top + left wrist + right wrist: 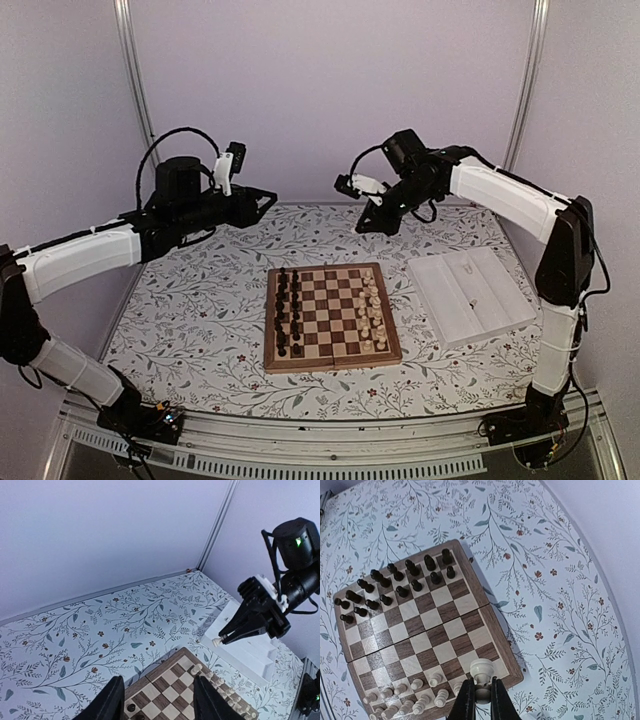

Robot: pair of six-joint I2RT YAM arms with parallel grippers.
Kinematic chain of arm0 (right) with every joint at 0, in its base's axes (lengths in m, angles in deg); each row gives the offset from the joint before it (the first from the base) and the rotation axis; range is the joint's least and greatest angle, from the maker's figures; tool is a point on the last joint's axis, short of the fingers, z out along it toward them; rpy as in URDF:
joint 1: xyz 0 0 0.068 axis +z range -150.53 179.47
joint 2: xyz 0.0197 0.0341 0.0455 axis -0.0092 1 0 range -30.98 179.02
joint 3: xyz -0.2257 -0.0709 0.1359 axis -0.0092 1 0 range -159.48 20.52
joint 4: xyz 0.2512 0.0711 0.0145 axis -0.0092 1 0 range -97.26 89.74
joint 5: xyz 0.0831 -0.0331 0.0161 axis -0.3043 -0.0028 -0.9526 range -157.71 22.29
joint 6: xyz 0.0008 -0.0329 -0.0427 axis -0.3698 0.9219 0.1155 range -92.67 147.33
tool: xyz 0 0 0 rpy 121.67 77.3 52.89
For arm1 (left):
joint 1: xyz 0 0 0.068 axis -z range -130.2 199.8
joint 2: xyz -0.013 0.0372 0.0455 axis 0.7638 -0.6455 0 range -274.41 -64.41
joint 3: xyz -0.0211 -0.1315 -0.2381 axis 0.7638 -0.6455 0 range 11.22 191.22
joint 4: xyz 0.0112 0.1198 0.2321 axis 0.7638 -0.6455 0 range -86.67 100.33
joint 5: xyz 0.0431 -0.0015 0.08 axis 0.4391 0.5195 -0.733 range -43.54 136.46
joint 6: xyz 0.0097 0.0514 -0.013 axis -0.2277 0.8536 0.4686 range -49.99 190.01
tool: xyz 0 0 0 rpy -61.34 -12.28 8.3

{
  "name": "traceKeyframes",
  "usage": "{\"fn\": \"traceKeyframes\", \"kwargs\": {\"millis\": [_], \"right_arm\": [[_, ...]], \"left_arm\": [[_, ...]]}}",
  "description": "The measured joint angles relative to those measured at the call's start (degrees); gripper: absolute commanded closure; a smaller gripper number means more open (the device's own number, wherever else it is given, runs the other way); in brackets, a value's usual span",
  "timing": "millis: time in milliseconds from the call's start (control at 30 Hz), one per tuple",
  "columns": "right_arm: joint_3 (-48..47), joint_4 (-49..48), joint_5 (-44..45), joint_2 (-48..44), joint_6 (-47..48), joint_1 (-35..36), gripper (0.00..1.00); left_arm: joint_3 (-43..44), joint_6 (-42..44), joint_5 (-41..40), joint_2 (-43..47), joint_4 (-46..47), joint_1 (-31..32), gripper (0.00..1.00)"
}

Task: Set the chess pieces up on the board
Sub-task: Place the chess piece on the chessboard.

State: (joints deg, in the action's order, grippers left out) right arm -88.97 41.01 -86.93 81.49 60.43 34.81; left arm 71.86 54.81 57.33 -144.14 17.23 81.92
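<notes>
The board (pixel 331 316) lies mid-table with dark pieces (pixel 288 312) in its two left columns and pale chess pieces (pixel 372 310) along its right side. My right gripper (pixel 481 695) hangs high above the board's far right corner, shut on a pale round-topped piece (pixel 482 671). In the left wrist view that same piece (pixel 216 641) pokes out of the right gripper's tip (pixel 222 639). My left gripper (pixel 160 700) floats above the table behind the board's far left corner (pixel 170 690), fingers (pixel 112 702) wide apart with nothing between them.
A white ridged tray (pixel 470 293) sits to the right of the board, close to the right arm's column. The floral cloth (pixel 200 300) covers the table, with walls and corner posts behind. The dark pieces (pixel 395 582) fill two rows at the board's far side in the right wrist view.
</notes>
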Motion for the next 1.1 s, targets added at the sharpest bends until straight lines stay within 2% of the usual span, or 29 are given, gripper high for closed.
{"fn": "traceKeyframes", "kwargs": {"millis": [233, 667, 1100], "right_arm": [[-1.0, 3.3, 7.2, 7.0, 5.5, 3.5, 1.00], [-9.0, 8.8, 13.1, 15.7, 10.8, 5.8, 0.99], [-9.9, 13.6, 19.6, 20.1, 13.0, 7.1, 0.96]], "left_arm": [[-0.3, -0.3, 0.7, 0.6, -1.4, -3.7, 0.50], [-0.3, -0.5, 1.2, 2.3, -1.7, -4.2, 0.50], [-0.3, -0.9, 2.2, 2.3, -1.7, -4.3, 0.49]]}}
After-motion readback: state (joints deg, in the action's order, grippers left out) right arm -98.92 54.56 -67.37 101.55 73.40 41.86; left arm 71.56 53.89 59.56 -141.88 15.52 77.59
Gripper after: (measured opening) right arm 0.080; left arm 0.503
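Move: In my right hand hangs a white chess piece. The far right corner of the board, at the far end of the white rows, lies almost straight below, about 20 cm down and 1 cm back. The nearest standing white pieces are some 4 cm closer to me than that corner; the far end of the black rows is about 22 cm to its left, and the tray's middle 26 cm to its right and 6 cm nearer. From my left hand that corner is roughly 21 cm right and 28 cm down. I lower the pinched chess piece about 15 cm, nearly straight down towards the far right corner of the board, easing a little partway and coming to a stop. Meanwhile my right wrist turns some 30 degrees, swinging the fingers from slanting left to almost straight down, and they keep their grip. My empty left hand draws about 3 cm farther left, then waits half open. ##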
